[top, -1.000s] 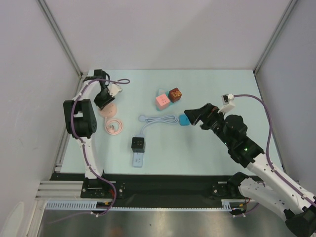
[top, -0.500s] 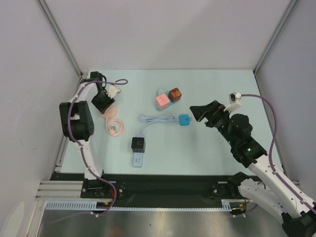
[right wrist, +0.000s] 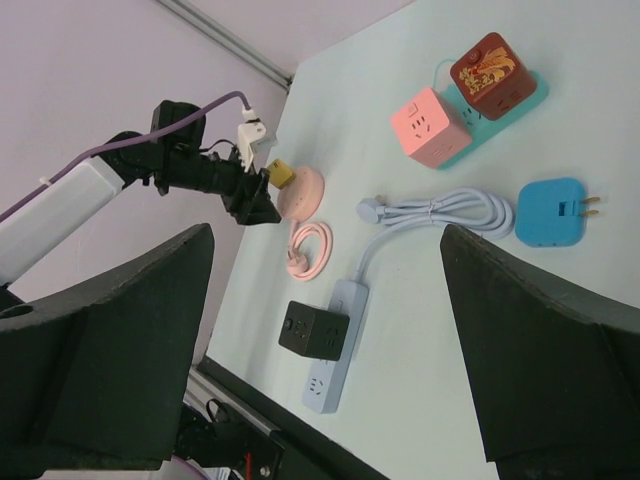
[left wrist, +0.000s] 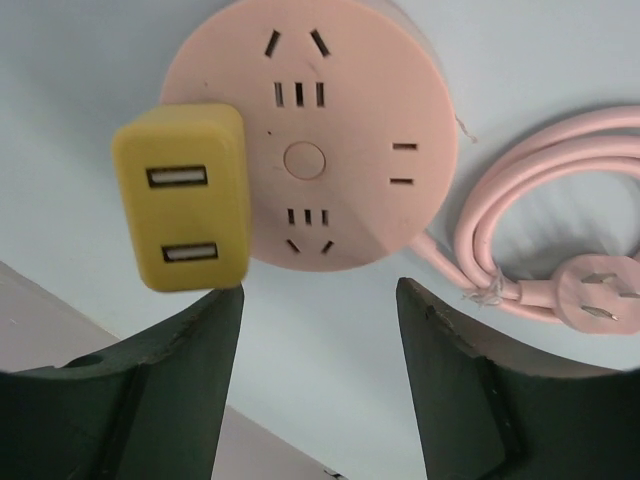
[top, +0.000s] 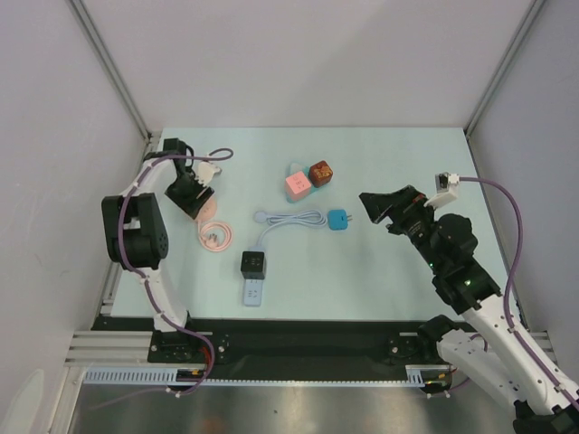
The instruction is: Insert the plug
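Note:
A blue plug adapter (top: 339, 220) lies on the table with its prongs pointing right; it also shows in the right wrist view (right wrist: 548, 212). My right gripper (top: 373, 206) is open and empty, a little to the right of it. A yellow USB adapter (left wrist: 180, 195) sits plugged into the round pink socket (left wrist: 310, 130). My left gripper (top: 185, 194) is open and empty just beside that socket (top: 213, 210). A black cube socket (top: 253, 263) sits on the light-blue power strip (top: 254, 293).
The pink socket's coiled cable and plug (top: 215, 237) lie just beside it. The strip's pale bundled cable (top: 294, 218) runs toward the blue adapter. A pink cube (top: 298, 185) and a brown cube (top: 320, 172) stand on a teal strip behind. Walls close in left and right.
My right gripper has drawn back to the right, leaving the blue adapter on the table. My left gripper has backed off slightly, and the pink socket and cable have shifted a little right.

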`<state>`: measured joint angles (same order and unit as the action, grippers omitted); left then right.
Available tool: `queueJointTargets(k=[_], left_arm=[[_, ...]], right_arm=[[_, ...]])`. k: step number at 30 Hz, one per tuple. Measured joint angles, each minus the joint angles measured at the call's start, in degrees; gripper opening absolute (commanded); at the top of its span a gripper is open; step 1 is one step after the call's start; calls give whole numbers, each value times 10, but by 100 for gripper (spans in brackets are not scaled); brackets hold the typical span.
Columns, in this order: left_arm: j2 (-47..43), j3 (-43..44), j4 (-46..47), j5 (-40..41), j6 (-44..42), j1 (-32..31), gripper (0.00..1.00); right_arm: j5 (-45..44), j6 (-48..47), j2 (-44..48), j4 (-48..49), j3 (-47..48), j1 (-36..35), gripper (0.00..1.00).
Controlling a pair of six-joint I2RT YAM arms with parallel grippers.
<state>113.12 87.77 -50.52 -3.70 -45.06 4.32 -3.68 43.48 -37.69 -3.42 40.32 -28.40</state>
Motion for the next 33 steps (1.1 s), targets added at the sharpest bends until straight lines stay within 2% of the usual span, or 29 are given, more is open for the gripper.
queueJointTargets(k=[16,33], left_arm=[[-68,-25,10,2,32,-1,69],[-29,76,20,-5,41,-33,64]], right_arm=[[3,0,21,-28,10,3,100],[2,0,21,-28,12,6,100]])
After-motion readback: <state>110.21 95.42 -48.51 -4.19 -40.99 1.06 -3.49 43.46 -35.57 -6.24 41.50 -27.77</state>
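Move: The yellow plug stands about 5 cm ahead of the left hand and 1 cm to its left, its middle some 2 cm lower. It sits on the round pink strip, whose middle is about 3 cm ahead and 2 cm right of the hand, 4 cm down; the coiled pink cord lies roughly 5 cm back and 5 cm right. From the right hand the plug is about 50 cm left, 17 cm ahead and 28 cm lower. With nothing in its open fingers, the left hand draws back about 1 cm from the yellow plug, then rises some 6 cm. As it climbs it swings forward about 5 cm and slightly right, the fingertips tilting forward by some 10 degrees, and ends well clear above the plug and the round strip. ##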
